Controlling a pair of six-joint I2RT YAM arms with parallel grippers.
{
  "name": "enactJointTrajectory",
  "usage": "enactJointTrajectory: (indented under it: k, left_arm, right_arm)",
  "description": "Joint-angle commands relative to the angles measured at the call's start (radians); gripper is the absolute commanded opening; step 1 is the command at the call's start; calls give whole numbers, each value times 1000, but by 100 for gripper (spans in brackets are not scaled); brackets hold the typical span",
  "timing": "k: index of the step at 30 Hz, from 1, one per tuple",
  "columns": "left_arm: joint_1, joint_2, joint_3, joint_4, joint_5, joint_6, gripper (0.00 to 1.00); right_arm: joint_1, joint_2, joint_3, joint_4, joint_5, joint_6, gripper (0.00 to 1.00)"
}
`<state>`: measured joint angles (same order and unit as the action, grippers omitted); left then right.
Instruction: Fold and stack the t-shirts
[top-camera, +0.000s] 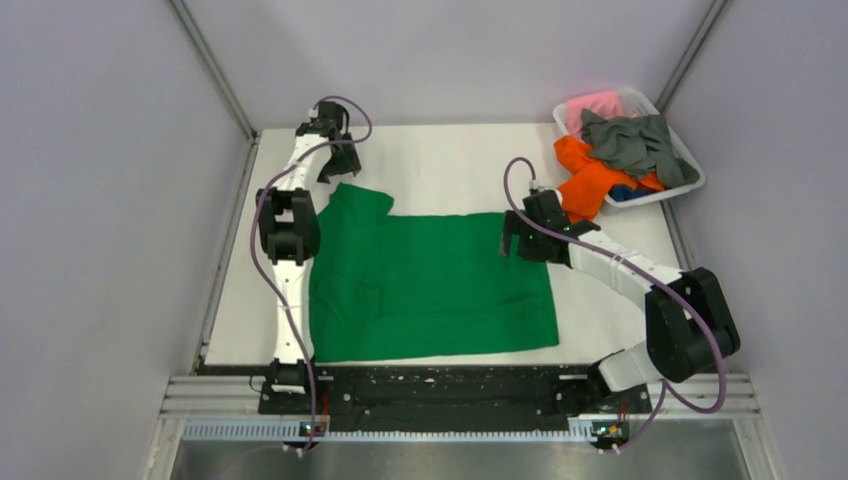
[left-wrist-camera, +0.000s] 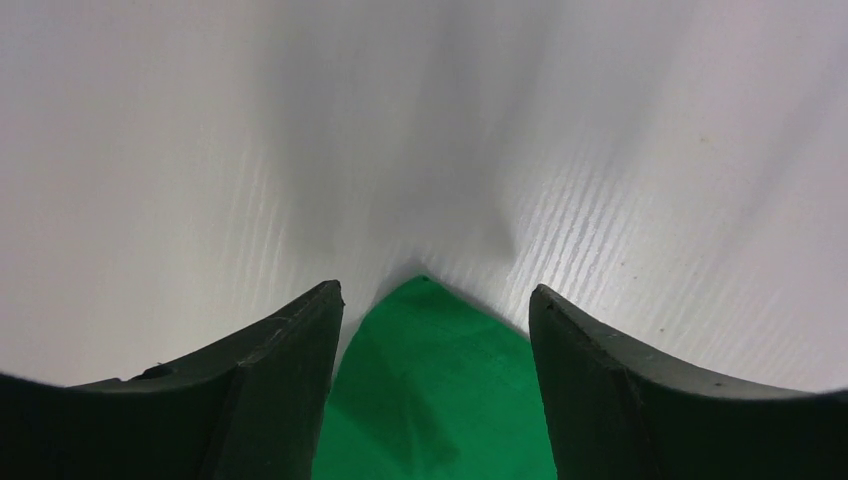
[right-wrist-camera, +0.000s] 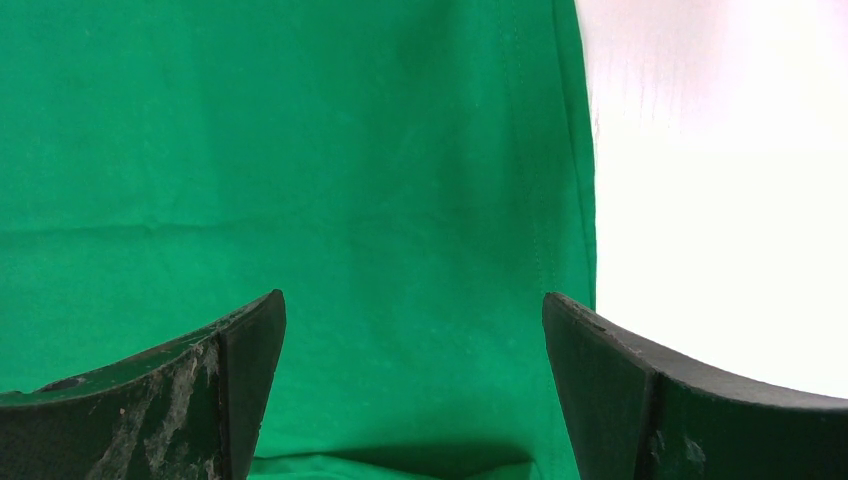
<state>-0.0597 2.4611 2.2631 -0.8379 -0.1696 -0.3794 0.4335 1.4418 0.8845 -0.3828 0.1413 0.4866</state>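
The bright green t-shirt (top-camera: 430, 285) lies on the white table (top-camera: 450, 165) with its near side and sleeve folded in over the body. My left gripper (top-camera: 340, 160) is open and empty, just above the shirt's far left sleeve corner (left-wrist-camera: 430, 380), which shows between its fingers. My right gripper (top-camera: 512, 245) is open and empty over the shirt's far right hem edge (right-wrist-camera: 400, 200). The orange t-shirt (top-camera: 590, 180) hangs over the rim of the white basket (top-camera: 690, 160), with the dark grey one (top-camera: 635, 145), the pink one (top-camera: 595, 105) and a bit of blue one (top-camera: 622, 192) inside.
The basket stands at the table's far right corner. Grey walls close in the table on the left, back and right. A black rail (top-camera: 430, 385) with the arm bases runs along the near edge.
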Motion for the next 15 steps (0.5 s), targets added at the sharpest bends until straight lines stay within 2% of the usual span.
enactJointTrajectory:
  k: [1, 4, 6, 11, 15]
  left_arm:
    - [4, 32, 28, -12, -12, 48, 73]
    - [4, 52, 29, -46, -67, 72, 72]
    - [4, 63, 29, -62, -77, 86, 67]
    - [3, 78, 21, -88, -1, 111, 53]
    - [3, 71, -1, -98, 30, 132, 47]
  right_arm:
    - [-10, -43, -15, 32, 7, -7, 98]
    - [-11, -44, -17, 33, 6, -8, 98]
    - [-11, -45, -22, 32, 5, -7, 98]
    - [-11, -47, -28, 32, -2, 1, 98]
    - [-12, -58, -26, 33, -2, 2, 97]
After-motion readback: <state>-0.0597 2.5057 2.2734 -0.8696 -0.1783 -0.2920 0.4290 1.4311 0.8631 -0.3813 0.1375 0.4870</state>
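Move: The far-left corner of the green t-shirt lies just under my half-closed left fingers, some 2 cm back and 3 cm below. The right-hand corner of that raised flap lies about 14 cm to the right of my left hand and 7 cm back; the middle of the shirt's body is about 33 cm back and 26 cm right. From my right hand the far-left corner lies roughly 24 cm ahead and 50 cm to the left. I sink my left hand about 2.5 cm, easing back barely 1 cm, so that the fingertips come down on either side of the green shirt's far-left corner. The descent ends early; from there I hold the hand low, close to the table, and keep drawing the fingers together until they stand about half open, not yet shut on the cloth. ##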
